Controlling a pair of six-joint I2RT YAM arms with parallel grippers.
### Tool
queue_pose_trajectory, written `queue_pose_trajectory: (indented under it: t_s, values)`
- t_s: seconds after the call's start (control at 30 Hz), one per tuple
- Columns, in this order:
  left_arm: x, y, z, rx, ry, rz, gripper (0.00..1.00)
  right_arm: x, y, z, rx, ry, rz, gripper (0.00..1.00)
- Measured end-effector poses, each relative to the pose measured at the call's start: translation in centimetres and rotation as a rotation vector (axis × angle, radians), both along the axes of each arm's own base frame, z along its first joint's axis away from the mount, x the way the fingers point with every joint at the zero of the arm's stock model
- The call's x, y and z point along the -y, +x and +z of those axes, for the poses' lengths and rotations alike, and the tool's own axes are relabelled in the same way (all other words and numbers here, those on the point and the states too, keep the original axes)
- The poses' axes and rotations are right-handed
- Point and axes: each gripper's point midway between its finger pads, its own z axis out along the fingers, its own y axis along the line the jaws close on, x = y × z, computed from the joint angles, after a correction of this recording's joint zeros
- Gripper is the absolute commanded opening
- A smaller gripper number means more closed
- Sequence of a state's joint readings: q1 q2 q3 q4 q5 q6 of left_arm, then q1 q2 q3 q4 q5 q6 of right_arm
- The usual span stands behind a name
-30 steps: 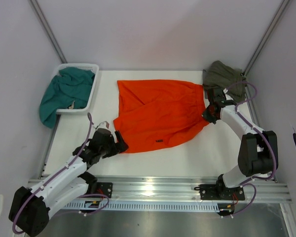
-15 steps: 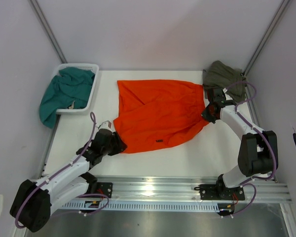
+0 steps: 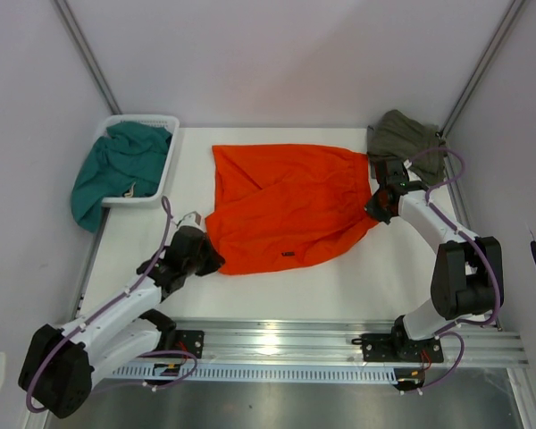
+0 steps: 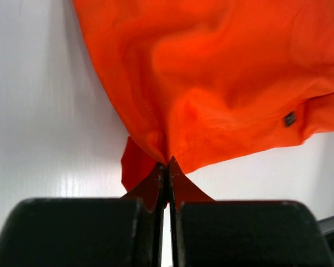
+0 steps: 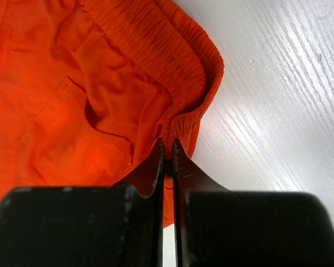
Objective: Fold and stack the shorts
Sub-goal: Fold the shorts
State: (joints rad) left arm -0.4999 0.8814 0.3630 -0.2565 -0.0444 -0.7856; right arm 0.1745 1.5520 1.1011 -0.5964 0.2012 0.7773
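Observation:
The bright orange shorts [image 3: 286,207] lie spread on the white table, waistband to the right, a small dark hem tag [image 4: 289,118] near the front edge. My left gripper [image 3: 210,259] is shut on the near-left hem corner of the orange shorts [image 4: 211,83]. At the right side, my right gripper [image 3: 373,209] is shut on the gathered elastic waistband [image 5: 172,72]. A teal garment [image 3: 116,170] fills the basket at the back left. An olive-green garment [image 3: 404,138] is heaped at the back right corner.
A white basket [image 3: 168,161] stands at the back left with the teal garment spilling over its left side. Grey walls close in on both sides, and a metal rail [image 3: 286,340] runs along the near edge.
My left gripper has closed on the orange hem corner. The right arm has kept its hold on the waistband.

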Motion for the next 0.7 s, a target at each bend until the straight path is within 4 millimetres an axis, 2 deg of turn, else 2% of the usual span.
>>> queue_pose_trajectory:
  t_s: [0.07,0.17,0.3,0.4,0.47,0.6,0.7]
  values:
    - [0.1,0.9,1.9,0.009,0.01,0.013,0.0,0.1,-0.3,-0.1,-0.014,-0.001,-0.005,0.0]
    - [0.5,2.8,6.1,0.075,-0.013,0.029,0.0,0.2,-0.7,0.1,-0.035,-0.007,-0.017,0.0]
    - [-0.3,5.4,10.7,0.132,-0.045,0.07,0.0,0.3,-0.8,1.2,-0.031,-0.007,-0.027,0.0]
    - [-1.4,6.9,12.6,0.15,-0.049,0.103,0.0,0.2,-0.4,2.9,-0.018,0.004,-0.037,0.0]
    - [-2.0,7.8,13.6,0.156,-0.056,0.116,0.0,0.1,0.3,4.6,0.009,0.009,-0.049,0.0]
    - [-3.5,9.9,15.2,0.165,-0.081,0.15,0.0,-0.3,2.4,8.2,0.087,0.029,-0.063,0.0]
    - [-4.5,11.6,16.5,0.176,-0.089,0.174,0.0,-0.5,3.7,9.9,0.129,0.043,-0.067,0.0]
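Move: Both grippers already pinch the near side of the shorts. From the left one, the far-left corner lies about 33 cm ahead and 2 cm left, some 2 cm lower; the dark tag is 18 cm right and 2 cm ahead, and the white basket 29 cm ahead and 24 cm left. From the right one, the far-right corner is about 19 cm ahead, 1 cm left and 4 cm lower, with the olive pile 20 cm ahead and 12 cm right. Lift the pinched left corner of the shorts quickly, about 16 cm up and 12 cm forward, drifting left after the start and tipping the fingers up a little. Keep the right gripper shut on its end, let it ease back a centimetre, then raise it some 10 cm and carry it forward towards the far edge. ##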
